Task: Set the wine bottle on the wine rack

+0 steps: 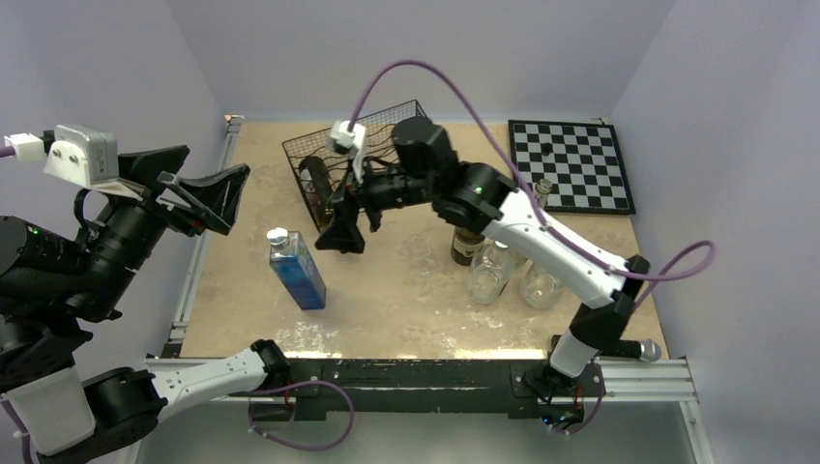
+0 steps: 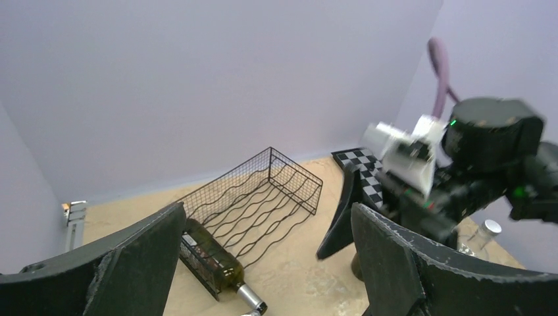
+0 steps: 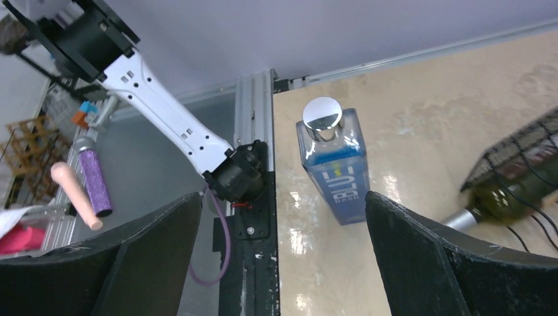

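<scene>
The black wire wine rack [image 1: 372, 135] lies at the back middle of the table. A dark green wine bottle [image 2: 212, 259] rests in the rack's [image 2: 263, 191] left-end channel, its silver neck sticking out over the front edge. From above the bottle [image 1: 313, 182] shows at the rack's left side. My right gripper [image 1: 338, 215] hangs open just in front of it, holding nothing; in its own view the gripper [image 3: 283, 197] faces the table edge, with the bottle [image 3: 503, 197] at the far right. My left gripper [image 1: 208, 179] is open and raised at the left, away from the rack, and empty [image 2: 268, 210].
A blue square bottle [image 1: 297, 271] stands left of centre, also seen as the blue bottle [image 3: 332, 171]. A dark bottle [image 1: 466, 246] and two clear glass bottles [image 1: 488, 274] [image 1: 540, 285] stand under the right arm. A chessboard [image 1: 571, 164] lies at the back right.
</scene>
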Controlling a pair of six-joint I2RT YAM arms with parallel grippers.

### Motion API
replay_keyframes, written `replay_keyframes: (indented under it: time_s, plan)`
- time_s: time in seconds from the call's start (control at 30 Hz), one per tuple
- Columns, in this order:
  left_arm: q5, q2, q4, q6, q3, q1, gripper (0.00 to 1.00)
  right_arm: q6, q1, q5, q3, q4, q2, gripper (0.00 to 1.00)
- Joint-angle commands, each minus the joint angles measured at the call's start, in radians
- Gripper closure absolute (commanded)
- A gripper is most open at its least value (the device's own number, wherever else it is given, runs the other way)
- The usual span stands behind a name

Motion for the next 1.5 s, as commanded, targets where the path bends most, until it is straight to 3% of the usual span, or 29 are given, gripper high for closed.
replay_keyframes:
  time_s: [0.0,0.33,0.77,0.9,1.0,1.13,1.2,1.3,1.47]
  plan:
    - [-0.077,0.027,0.001,0.057,0.052,0.002,0.01,-0.087,0.037,-0.091,0.05,0.124,0.097,0.01]
    - [-0.115,-0.003,-0.02,0.066,0.017,0.002,0.01,-0.227,0.11,-0.045,0.065,0.212,0.256,0.01]
    - [-0.105,-0.021,-0.091,0.014,0.014,0.002,0.01,-0.234,0.147,0.026,0.06,0.284,0.372,0.02]
    - [-0.102,-0.028,-0.099,0.005,0.002,0.002,0.01,-0.241,0.154,0.061,0.053,0.279,0.383,0.07]
    - [-0.094,-0.033,-0.101,0.002,-0.002,0.002,0.01,-0.243,0.155,0.08,0.036,0.279,0.381,0.18]
    - [-0.089,-0.038,-0.103,-0.001,-0.009,0.001,0.01,-0.25,0.159,0.102,0.012,0.278,0.366,0.43]
    - [-0.085,-0.041,-0.102,-0.003,-0.014,0.001,0.01,-0.261,0.164,0.116,-0.001,0.279,0.352,0.6]
    - [-0.082,-0.044,-0.098,-0.003,-0.023,0.001,0.01,-0.276,0.169,0.156,-0.046,0.317,0.314,1.0]
    - [-0.071,-0.045,-0.083,-0.001,-0.045,0.002,0.01,-0.277,0.169,0.216,-0.124,0.374,0.23,1.0]
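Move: From the right hand the blue bottle stands some 13 cm to the left and about 1 cm ahead, its middle roughly 21 cm lower. The dark wine bottle lying in the rack is about 25 cm ahead, 8 cm left; the rack's middle is some 33 cm ahead, 4 cm right, both nearly 30 cm below. From the left hand the blue bottle is about 4 cm ahead, 2 cm right, far below, near 36 cm. Swing the open right gripper down and to the left onto the blue bottle, about 15 cm down and 13 cm left, fast at first and then easing, fingers dipping slightly. With the bottle's upper body between the fingers, close on both its sides below the cap, then ease about 1 cm back to the right. Let the empty left hand drift a few centimetres left and down, staying open. ##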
